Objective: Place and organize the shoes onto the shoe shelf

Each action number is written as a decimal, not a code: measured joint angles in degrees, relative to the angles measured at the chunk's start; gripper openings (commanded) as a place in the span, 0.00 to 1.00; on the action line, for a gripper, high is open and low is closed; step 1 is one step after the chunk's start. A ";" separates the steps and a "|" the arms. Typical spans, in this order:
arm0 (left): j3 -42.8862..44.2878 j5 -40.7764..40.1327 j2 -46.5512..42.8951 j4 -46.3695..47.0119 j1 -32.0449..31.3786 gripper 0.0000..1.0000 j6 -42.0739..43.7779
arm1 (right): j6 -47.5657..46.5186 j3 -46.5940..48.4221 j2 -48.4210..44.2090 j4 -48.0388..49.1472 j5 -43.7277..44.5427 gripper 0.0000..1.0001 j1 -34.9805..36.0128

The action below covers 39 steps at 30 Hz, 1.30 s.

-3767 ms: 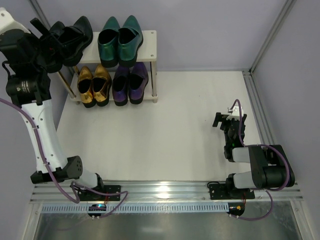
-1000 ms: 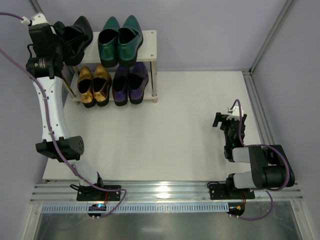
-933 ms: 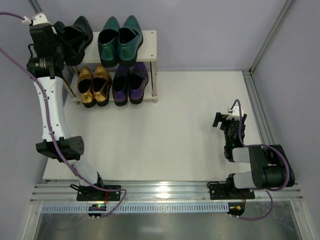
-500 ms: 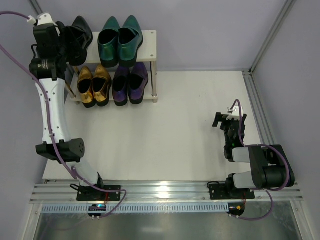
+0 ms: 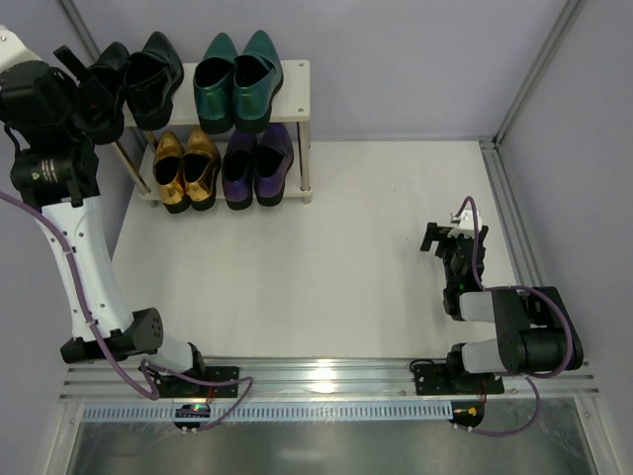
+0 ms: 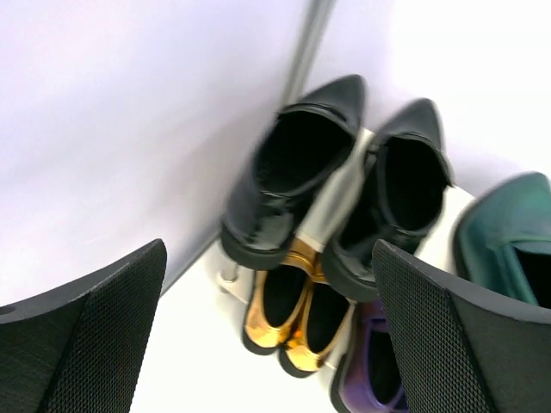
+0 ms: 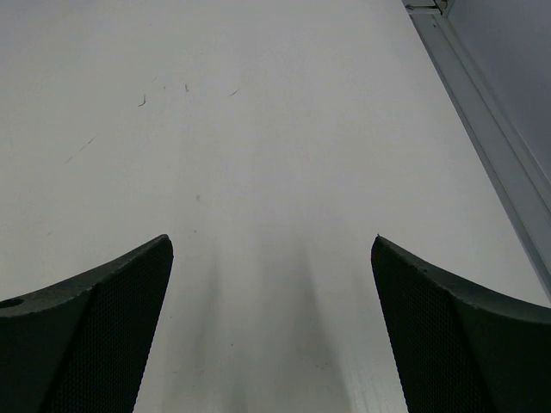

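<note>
The shoe shelf (image 5: pixel 294 91) stands at the back left. Its top board holds the black pair (image 5: pixel 155 71) and the green pair (image 5: pixel 237 77). The gold pair (image 5: pixel 186 168) and purple pair (image 5: pixel 257 163) sit on the lower board. My left gripper (image 5: pixel 87 81) is open and empty, raised just left of the black shoes. In the left wrist view its fingers frame the black pair (image 6: pixel 297 176), the left shoe angled over the shelf's end, with gold (image 6: pixel 297 310), purple (image 6: pixel 379 383) and green (image 6: pixel 508 232) around. My right gripper (image 5: pixel 445 237) is open and empty, low over the table (image 7: pixel 271 129).
A metal frame post (image 5: pixel 84 35) and the lilac wall stand close behind the shelf's left end. Another post (image 5: pixel 534 69) and a rail (image 5: pixel 509 213) run along the right side. The white table (image 5: pixel 326 247) lies between shelf and right arm.
My left gripper has drawn back from the shelf's left end, up and toward the near left. The left black shoe stays on the top board. The right arm has not moved.
</note>
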 measured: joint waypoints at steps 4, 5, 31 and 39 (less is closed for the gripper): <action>-2.23 -0.83 -0.26 0.70 1.60 1.00 0.07 | 0.00 0.00 0.00 0.00 0.00 0.97 0.00; -2.84 -0.81 0.04 0.74 1.66 1.00 0.15 | 0.00 0.00 0.00 0.00 0.00 0.97 0.00; -10.40 7.43 -2.64 3.93 -2.91 1.00 5.27 | 0.00 0.00 0.00 0.00 0.00 0.97 0.00; -12.79 9.09 -7.13 3.89 -2.89 1.00 4.52 | 0.00 0.00 0.00 0.00 0.00 0.97 0.00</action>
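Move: The left hand hovers empty and open behind and above the shelf's left end; the left black shoe on the top board is about 13 cm ahead, 5 cm to its right and 12 cm lower. The right black shoe stands some 9 cm right of that and 2 cm farther out, the nearer green one about 24 cm right of the hand, 14 cm ahead, 12 cm down. The gold pair on the lower board lies roughly 12 cm ahead, 10 cm right, 39 cm below. From the idle right hand the left black shoe is about 13 cm ahead, 71 cm left, 30 cm up. With its fingers wide open throughout, the left hand dips down and forward towards the heel of the left black shoe, about 6 cm down and 5 cm forward, the fingers tipping slightly downward, then sweeps some 5 cm to the right while turning clockwise. It then draws straight back and rises a few centimetres, ending behind and above the black pair, clear of both shoes, lower and farther right than it began. ##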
